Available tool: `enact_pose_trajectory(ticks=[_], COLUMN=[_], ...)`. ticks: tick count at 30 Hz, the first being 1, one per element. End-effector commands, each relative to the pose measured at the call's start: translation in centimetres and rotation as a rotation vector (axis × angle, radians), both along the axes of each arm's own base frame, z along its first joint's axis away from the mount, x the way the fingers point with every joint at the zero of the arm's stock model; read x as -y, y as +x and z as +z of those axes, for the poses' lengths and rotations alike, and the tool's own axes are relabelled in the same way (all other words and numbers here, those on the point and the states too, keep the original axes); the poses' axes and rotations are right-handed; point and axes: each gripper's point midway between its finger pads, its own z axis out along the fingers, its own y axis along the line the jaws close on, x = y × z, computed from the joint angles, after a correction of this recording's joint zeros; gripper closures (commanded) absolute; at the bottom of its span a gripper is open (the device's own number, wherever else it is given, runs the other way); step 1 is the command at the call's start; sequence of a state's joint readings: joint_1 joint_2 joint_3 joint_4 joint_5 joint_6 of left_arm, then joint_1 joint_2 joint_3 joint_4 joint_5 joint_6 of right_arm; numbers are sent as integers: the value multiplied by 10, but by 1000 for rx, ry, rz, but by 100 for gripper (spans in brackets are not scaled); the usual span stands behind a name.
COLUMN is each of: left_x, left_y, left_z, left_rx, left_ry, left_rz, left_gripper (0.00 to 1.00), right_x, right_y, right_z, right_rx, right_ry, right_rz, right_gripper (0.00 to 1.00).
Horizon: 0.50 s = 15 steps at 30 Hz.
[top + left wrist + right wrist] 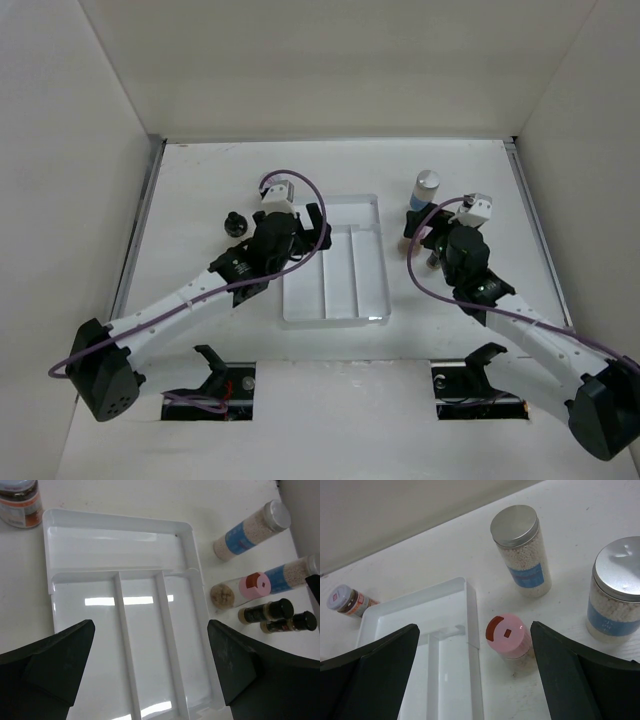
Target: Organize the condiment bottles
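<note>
The condiment bottles stand upright on the table around a white divided tray (335, 262). To its right are a pink-capped bottle (506, 635), two silver-capped bottles with blue labels (520, 550) (617, 595), and two small brown bottles with black caps (265, 611) (290, 622). A short white-lidded jar (20, 500) is off the tray's far left corner. My left gripper (150, 630) hangs open over the tray's long compartments, holding nothing. My right gripper (474, 630) is open above the tray's right rim, with the pink-capped bottle between its fingers and untouched.
White walls close in the table on the left, back and right. The tray (120, 535) has one cross compartment at the far end and three long ones (140, 630), all bare. Both arms reach in from the near edge on either side of the tray.
</note>
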<state>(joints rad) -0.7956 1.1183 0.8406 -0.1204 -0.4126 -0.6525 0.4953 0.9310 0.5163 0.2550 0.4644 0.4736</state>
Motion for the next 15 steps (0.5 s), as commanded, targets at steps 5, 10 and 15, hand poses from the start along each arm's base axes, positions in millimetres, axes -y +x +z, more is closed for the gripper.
enact_pose_trajectory(ticks=[5,10,15], left_x=[-3,-11,-44], left_y=[3,-2,-13], left_z=[2,34,58], left_rx=[14,127,213], left_ry=[12,9,125], left_rz=[17,59,186], left_gripper=[0,0,0], right_x=[-10,-14,-28], right_y=[5,4,3], right_z=[39,40,41], right_rx=[93,94,92], right_ry=[22,10,-5], right_rz=[11,23,77], right_gripper=[0,0,52])
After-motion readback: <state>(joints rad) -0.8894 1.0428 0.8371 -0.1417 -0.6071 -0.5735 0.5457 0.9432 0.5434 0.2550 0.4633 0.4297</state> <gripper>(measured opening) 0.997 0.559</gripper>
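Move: For the left hand, the black-capped bottle stands about 20 cm to its left, some 14 cm ahead and 17 cm below; the jar is about 26 cm ahead and 12 cm left, and the tray's middle 6 cm ahead, 10 cm right. For the right hand, the pink-capped bottle is roughly 7 cm ahead, 3 cm left and 15 cm below. Beyond it a blue-label bottle stands 22 cm ahead, 1 cm right; another is 14 cm ahead, 9 cm right. Let the open left gripper dip over the tray by 1.5 cm, then lift it about 4 cm while easing it left and slightly back, fingers tipping up and turning a little counter-clockwise. Meanwhile, drift the right gripper some 1.5 cm left, rising slightly above the pink-capped bottle's level, and at the end shut its fingers to about half on empty air. ##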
